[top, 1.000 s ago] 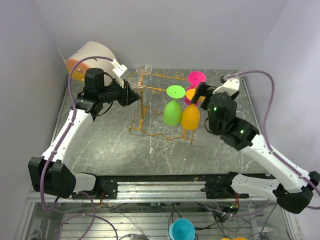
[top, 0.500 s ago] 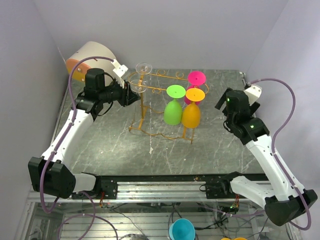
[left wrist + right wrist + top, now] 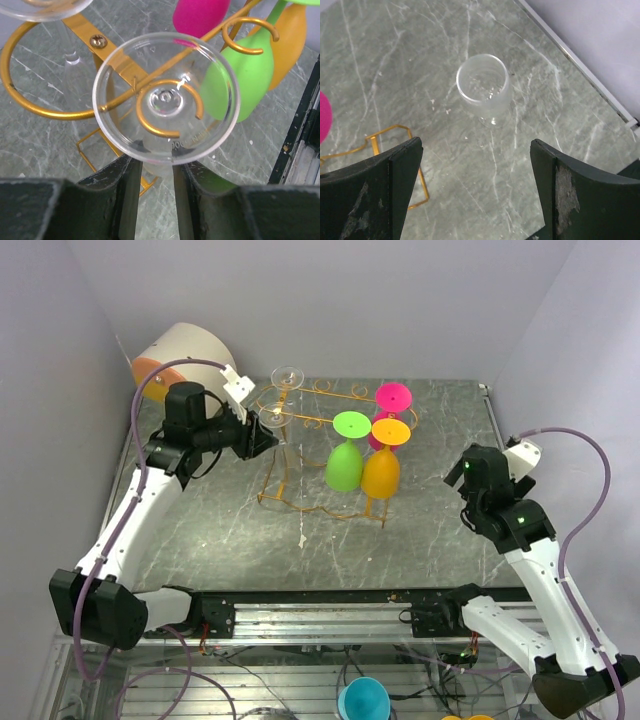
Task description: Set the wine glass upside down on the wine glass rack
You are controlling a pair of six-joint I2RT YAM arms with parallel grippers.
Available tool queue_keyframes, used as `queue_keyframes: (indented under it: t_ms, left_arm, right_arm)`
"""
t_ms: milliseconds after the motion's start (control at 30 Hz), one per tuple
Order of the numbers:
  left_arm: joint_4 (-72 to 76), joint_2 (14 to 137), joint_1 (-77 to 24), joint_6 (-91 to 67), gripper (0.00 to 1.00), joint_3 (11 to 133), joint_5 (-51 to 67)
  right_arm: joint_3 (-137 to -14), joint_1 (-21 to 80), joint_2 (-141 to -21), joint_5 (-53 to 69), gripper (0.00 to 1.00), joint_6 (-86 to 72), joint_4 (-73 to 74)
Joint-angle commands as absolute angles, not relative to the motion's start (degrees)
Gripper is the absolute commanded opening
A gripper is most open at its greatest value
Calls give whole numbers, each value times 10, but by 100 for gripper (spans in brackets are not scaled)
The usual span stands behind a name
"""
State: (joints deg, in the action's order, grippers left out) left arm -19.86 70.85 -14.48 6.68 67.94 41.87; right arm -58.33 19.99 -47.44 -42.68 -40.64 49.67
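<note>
The golden wire wine glass rack [image 3: 330, 392] stands at the table's middle back. A clear wine glass [image 3: 275, 418] hangs upside down at its left end, its foot [image 3: 210, 115] resting on a gold loop. My left gripper [image 3: 262, 437] reaches in from the left, and its jaws [image 3: 155, 165] stand close on either side of the stem below the foot. Whether they press on it is unclear. My right gripper [image 3: 468, 480] is far right of the rack, open [image 3: 477, 145] and empty. Another clear wine glass [image 3: 483, 90] stands upright on the table beyond it.
Green [image 3: 344, 465], orange [image 3: 381, 472] and pink [image 3: 392, 397] glasses hang upside down on the rack's right half. A second clear glass [image 3: 288, 375] hangs at the back left loop. A cream drum with an orange face [image 3: 185, 350] sits in the back left corner.
My right arm has pulled away from the orange glass and swung back to the right side of the table. The left arm has shifted only slightly beside the hanging clear glass.
</note>
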Motion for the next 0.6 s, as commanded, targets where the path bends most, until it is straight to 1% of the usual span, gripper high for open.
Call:
queue_keyframes:
  t_ms: [0,367,400,433,500,533,567]
  left_arm:
    - [-218,687,-150,104,42,669,399]
    - [-281,657,-150,149,56,679,319]
    - [-288,655,-152,150,59,684,303]
    - [-298,653,-156,156,64,690,277]
    - [-323,651,-171,171,69,707,230]
    - [-333,651,-179,176,74,716,206]
    - [-344,651,-186,177,82,725,185]
  right_arm:
    - [-588,195,-467,-440,88,-435,564]
    - [-613,195,-464,-482,88,-467,625]
    - [-615,195,-466,-482,88,-472,628]
    - [-614,195,-470,-478,88,-473,625]
    - [-614,196,-477,-476,88,-476,620]
    - [-615,195,-482,-479,88,-478,618]
    - [-617,195,-489,-490,86,-479,615]
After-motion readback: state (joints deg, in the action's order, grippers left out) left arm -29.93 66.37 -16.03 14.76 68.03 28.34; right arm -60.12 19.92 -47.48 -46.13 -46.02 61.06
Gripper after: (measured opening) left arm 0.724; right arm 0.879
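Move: The front clear glass already hangs upside down on the rack, its middle about 4 cm ahead of the left hand, 3 cm right and 4 cm lower. The rear clear glass hangs 7 cm beyond it and 2 cm farther right; the green one hangs 14 cm to its right and some 3 cm nearer the base. For the right hand, the standing clear glass is about 7 cm ahead, 3 cm right, 17 cm below; the orange glass hangs 18 cm left, 4 cm ahead, about level. Leftwards and slightly down, the left hand backs away from the hanging front clear glass by about 3.5 cm, its fingers spreading from partly to well open and tipping some 10 degrees more downward as they swing a little counter-clockwise. Meanwhile the right hand, wide open and empty, draws back about 3 cm and drifts 2 cm right, dipping slightly. ##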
